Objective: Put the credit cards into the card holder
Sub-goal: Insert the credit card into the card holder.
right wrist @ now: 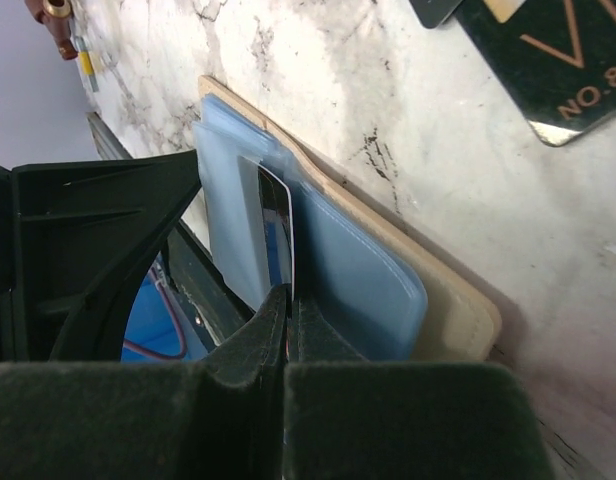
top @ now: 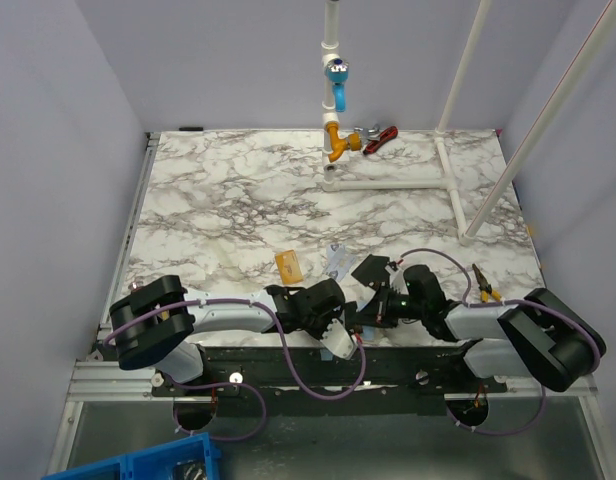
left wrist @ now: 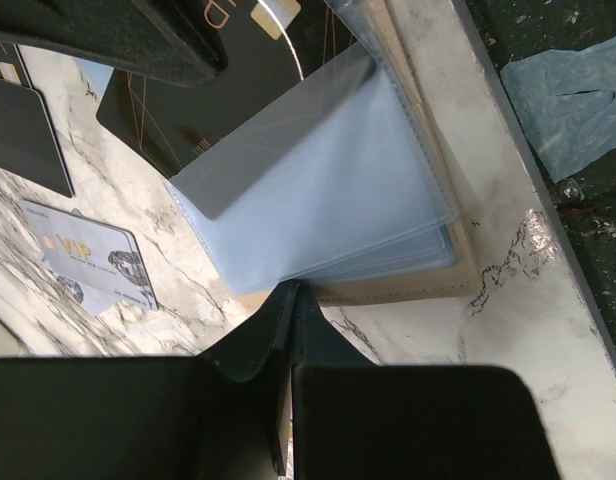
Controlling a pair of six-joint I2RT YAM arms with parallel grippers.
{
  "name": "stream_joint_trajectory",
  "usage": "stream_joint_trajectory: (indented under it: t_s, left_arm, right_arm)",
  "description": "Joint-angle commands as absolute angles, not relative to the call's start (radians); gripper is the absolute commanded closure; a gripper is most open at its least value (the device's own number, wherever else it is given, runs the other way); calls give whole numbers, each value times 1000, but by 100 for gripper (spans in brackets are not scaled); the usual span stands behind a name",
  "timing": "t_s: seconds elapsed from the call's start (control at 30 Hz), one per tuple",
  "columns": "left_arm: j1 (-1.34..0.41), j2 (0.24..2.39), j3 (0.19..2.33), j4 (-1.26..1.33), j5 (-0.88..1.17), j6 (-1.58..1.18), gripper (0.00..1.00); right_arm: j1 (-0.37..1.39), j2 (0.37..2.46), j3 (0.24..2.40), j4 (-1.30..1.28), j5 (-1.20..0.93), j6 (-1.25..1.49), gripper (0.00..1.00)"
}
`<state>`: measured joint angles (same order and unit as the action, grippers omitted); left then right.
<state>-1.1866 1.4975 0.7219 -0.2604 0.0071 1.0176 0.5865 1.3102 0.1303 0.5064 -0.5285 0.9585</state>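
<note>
The card holder (left wrist: 438, 285) lies open at the table's front edge, a beige cover with light-blue sleeves (left wrist: 328, 200). My left gripper (left wrist: 293, 292) is shut on the sleeves' near edge. My right gripper (right wrist: 288, 295) is shut on a thin dark credit card (right wrist: 278, 225), seen edge-on between the sleeves of the holder (right wrist: 458, 320). A black card (left wrist: 178, 110) (right wrist: 548, 60) lies flat beside the holder. The pale patterned card (left wrist: 93, 265) (top: 338, 260) and the gold-orange card (top: 288, 264) rest on the marble. From above, both grippers (top: 333, 318) (top: 366, 308) meet over the holder and hide it.
At the back stands a white pipe frame (top: 448, 180) with an orange valve (top: 334, 140) and a blue valve (top: 338, 75), with a red-handled tool (top: 380, 138) beside it. Yellow-handled pliers (top: 485, 285) lie at the right. A blue bin (top: 138, 465) sits below the table.
</note>
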Motion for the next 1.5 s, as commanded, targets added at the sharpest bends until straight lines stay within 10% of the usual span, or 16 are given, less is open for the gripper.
stream_joint_trajectory:
  t_s: [0.0,0.9,1.07,1.23,1.47]
  left_arm:
    - [-1192,1523,733,-296,16,997,100]
    - [-1229,1483,732,-380,107,927,100]
    - [-1232,1487,725,-365,92,933,100]
    - [-1220,1482,706,-321,58,949,100]
    - [-1186,1448,720,-309,99,899,100]
  right_arm:
    - [612,1356,131,426,-528,910,99]
    - [635,1397,242,370,-373,938,98]
    - [638,1332,274,228,-353,893,74]
    - [638,1227,336,5,-286,830,28]
    - [639,1210,407,-122,-265,810,25]
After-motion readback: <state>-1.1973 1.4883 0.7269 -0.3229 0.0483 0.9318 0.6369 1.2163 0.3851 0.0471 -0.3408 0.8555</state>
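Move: The half-inserted black VIP card has its free edge at the right hand's shut tips; its middle is about 3 cm to that hand's left, level fore and aft, 1 cm down. The open holder's middle lies almost under the same hand. From there the dark cards lie some 12 cm ahead and 1 cm right, the silver card 14 cm ahead and 6 cm left. From the left hand, the holder's middle is about 9 cm right, level fore and aft, 1 cm down. Shut right fingertips work on the free edge of the black card, nudging left about 1 cm, parting slightly and shutting again, then pushing forward some 2 cm; they then open wide off the card, rising about 2.5 cm and going another 1 cm forward. The left hand, shut on the holder's left edge at first, draws back about 2 cm and comes off it, tips dipping slightly beside it. ##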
